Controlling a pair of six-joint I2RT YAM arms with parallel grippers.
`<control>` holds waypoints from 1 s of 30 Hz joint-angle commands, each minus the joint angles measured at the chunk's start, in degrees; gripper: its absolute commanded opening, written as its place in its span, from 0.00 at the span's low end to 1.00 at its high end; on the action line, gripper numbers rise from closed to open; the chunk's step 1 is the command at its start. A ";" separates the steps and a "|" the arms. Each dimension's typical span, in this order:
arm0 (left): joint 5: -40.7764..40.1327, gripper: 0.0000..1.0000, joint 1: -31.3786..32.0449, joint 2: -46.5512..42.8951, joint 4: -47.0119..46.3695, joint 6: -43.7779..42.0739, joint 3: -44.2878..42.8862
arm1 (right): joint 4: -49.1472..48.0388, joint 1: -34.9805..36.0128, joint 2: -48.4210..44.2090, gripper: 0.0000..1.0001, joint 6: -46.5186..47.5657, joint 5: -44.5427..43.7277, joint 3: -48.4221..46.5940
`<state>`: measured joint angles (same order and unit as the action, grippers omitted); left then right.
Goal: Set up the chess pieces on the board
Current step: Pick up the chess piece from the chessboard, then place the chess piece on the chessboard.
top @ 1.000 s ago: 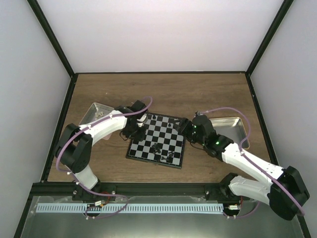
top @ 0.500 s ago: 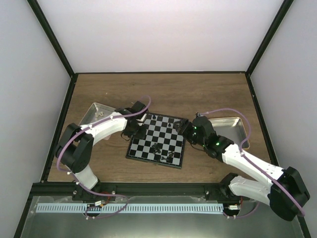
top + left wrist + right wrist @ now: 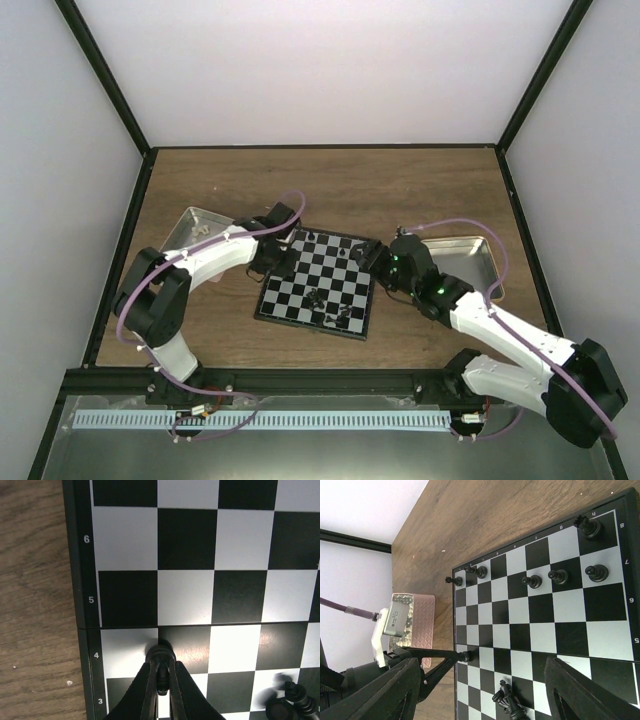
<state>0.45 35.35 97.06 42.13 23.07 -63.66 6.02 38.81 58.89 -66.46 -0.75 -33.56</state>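
The board [image 3: 330,275] lies between my arms in the top view. My left gripper [image 3: 161,666] is shut on a small black chess piece [image 3: 160,653], at the board's [image 3: 245,540] left edge over row 4. From the right wrist the same piece [image 3: 465,655] shows at the tips of those thin fingers [image 3: 437,655]. Several black pieces stand along the far rows [image 3: 559,576]. Two more pieces lie tipped over together [image 3: 507,700]. My right gripper [image 3: 482,665] hangs open above the board's [image 3: 570,635] right side, holding nothing.
A pinkish tin [image 3: 417,617] sits left of the board, seen as a metal tray [image 3: 190,228] from above. Another metal tin [image 3: 465,258] stands right of the board, behind my right arm. Brown wooden table surrounds the board, with black frame posts at its edges.
My left gripper's jaws have closed onto the black piece and it has shifted slightly nearer along the board's left edge. The right arm has stayed put.
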 commanded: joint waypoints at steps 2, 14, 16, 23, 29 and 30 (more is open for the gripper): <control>-3.03 0.04 0.15 -0.57 -1.38 -1.54 -4.14 | 1.15 -0.12 -1.70 0.70 0.67 -2.56 0.32; -8.22 0.04 0.02 9.64 -1.24 -2.52 -18.78 | 2.51 -0.14 -2.96 0.70 0.76 -3.79 0.58; -8.35 0.04 -0.02 11.42 -1.41 -2.34 -20.54 | 2.80 -0.11 -3.41 0.70 0.73 -4.11 0.61; -9.53 0.04 -0.61 17.03 -1.26 -1.72 -24.74 | 3.99 -0.13 -4.98 0.70 0.89 -5.38 0.63; -9.79 0.04 -1.40 19.77 -1.59 -1.00 -25.91 | 4.02 -0.15 -4.89 0.70 0.89 -5.42 0.59; -9.91 0.04 -1.50 20.25 -1.20 -0.93 -26.39 | 3.97 -0.14 -4.80 0.70 0.85 -5.40 0.60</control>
<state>-8.32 34.46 115.66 40.82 21.23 -87.68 8.80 38.81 54.63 -66.43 -4.40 -32.84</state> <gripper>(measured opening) 0.070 0.699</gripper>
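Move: My left hand is already shut on the chess piece standing at the left side of the fourth row. Its goal, the empty dark back-rank square, is about 12 cm ahead, 4 cm right and 3 cm below. The corner piece stands some 3 cm left of that square, the third-square piece 3 cm right of it. The tipped pieces lie about 5 cm back and 7 cm right of my left hand. From my right hand the square is roughly 13 cm ahead, 13 cm left and 14 cm down. Keeping the chess piece pinched by its top, my left hand lifts it off and carries it in a quick arc, about 11 cm forward and 4 cm right, up some 5 cm on the way. It then sinks about 4 cm into the gap between the corner piece and the third-square piece, with the fingertips swung some 10 degrees forward. ##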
